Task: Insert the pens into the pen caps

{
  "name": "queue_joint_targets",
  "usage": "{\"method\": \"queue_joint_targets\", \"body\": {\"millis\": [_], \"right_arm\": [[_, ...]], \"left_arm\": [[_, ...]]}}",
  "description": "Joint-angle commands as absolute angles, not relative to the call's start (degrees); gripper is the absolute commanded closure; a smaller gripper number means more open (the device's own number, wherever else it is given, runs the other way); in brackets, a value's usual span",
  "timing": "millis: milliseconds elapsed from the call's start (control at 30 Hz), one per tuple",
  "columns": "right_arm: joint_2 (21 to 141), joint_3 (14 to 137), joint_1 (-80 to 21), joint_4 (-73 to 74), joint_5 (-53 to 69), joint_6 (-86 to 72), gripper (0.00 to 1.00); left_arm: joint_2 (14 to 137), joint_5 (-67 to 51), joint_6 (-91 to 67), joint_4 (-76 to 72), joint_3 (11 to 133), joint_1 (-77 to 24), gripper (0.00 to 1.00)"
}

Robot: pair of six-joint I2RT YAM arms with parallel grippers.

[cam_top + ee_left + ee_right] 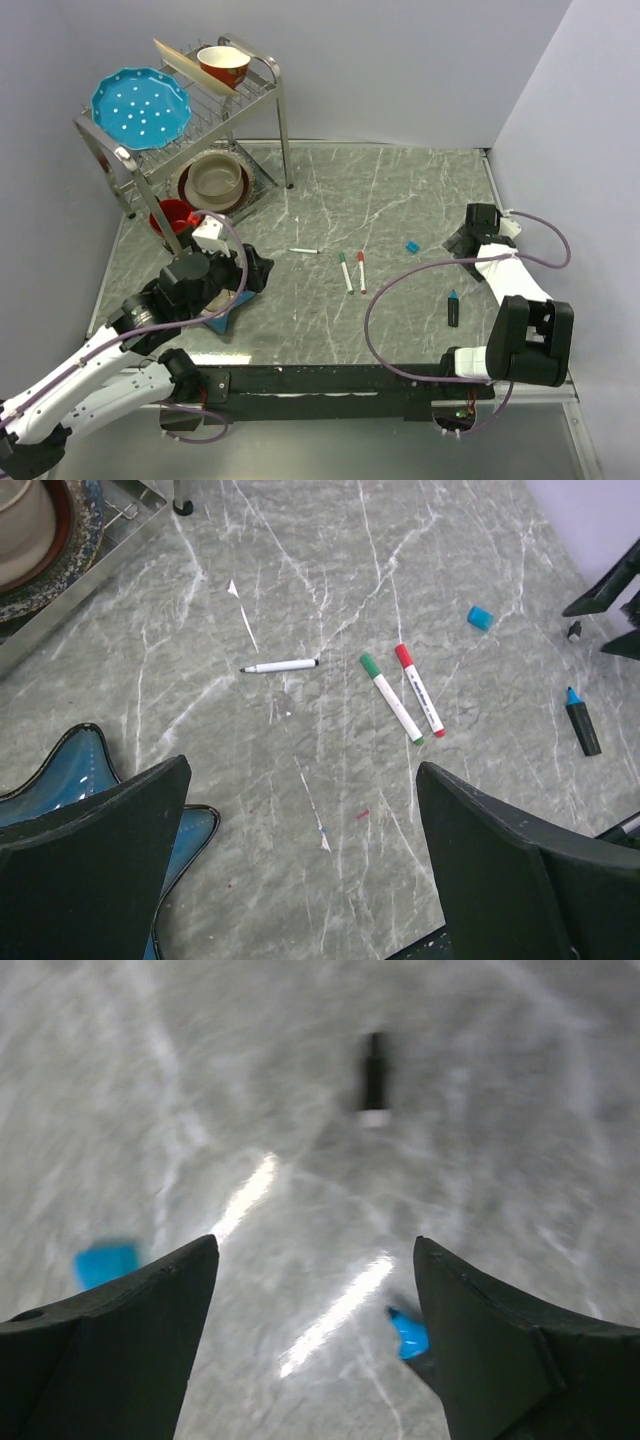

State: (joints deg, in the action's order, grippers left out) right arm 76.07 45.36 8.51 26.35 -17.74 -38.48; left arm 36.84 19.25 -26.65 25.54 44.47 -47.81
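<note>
An uncapped white pen [303, 250] [280, 665] with a black tip lies mid-table. Beside it lie two white pens side by side, one wearing a green cap [345, 271] [390, 697], the other a red cap [361, 271] [420, 690]. A loose blue cap [411, 246] [480, 617] [105, 1262] and a small black cap [574, 631] [373, 1078] lie near my right gripper [462, 240] [315, 1242]. It hangs open over bare table, in a blurred view. The blue tip of a dark thick pen [453, 308] [582, 723] [408, 1332] shows by its right finger. My left gripper [255, 270] [302, 768] is open and holds nothing.
A metal dish rack [255, 95] at the back left holds a blue plate [140, 107] and bowls. A red cup [172, 215] stands by it. A blue star-shaped dish [60, 780] lies under my left gripper. Walls close the back and right.
</note>
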Motion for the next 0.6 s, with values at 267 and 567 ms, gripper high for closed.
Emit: {"method": "queue_joint_targets", "body": {"millis": [267, 567], "right_arm": [[77.51, 50.6, -9.28, 13.01, 6.31, -14.43, 0.13], [93.94, 67.48, -25.91, 15.91, 9.31, -7.39, 0.15]], "left_arm": [[28.66, 16.35, -26.46, 21.27, 43.95, -47.9, 0.01], [25.05, 14.24, -26.54, 19.07, 42.8, -47.81, 0.01]]}}
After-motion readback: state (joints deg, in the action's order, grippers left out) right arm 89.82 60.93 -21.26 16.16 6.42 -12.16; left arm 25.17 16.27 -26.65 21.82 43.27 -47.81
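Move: From the right hand, low over the table, the white pen lies about 38 cm to the left and 6 cm ahead, 7 cm down like everything else on the table. Between them lie the blue cap, some 11 cm left and 6 ahead, then the red pen at 24 left and the green pen at 28 left, both about 1 cm back. From the left hand, the white pen is roughly 15 cm ahead, 10 to its right and 25 below. The right hand sweeps fast to the left, about 25 cm, with a smaller reach forward and a slight rise, passing over the blue cap towards the white pen while swinging some 65 degrees counter-clockwise, its fingers staying wide open and touching nothing. Meanwhile the empty left hand backs up and out of the way, rising about 5 cm and drawing back a little, its fingertips tipping upward and its left side dipping, still fully open. ##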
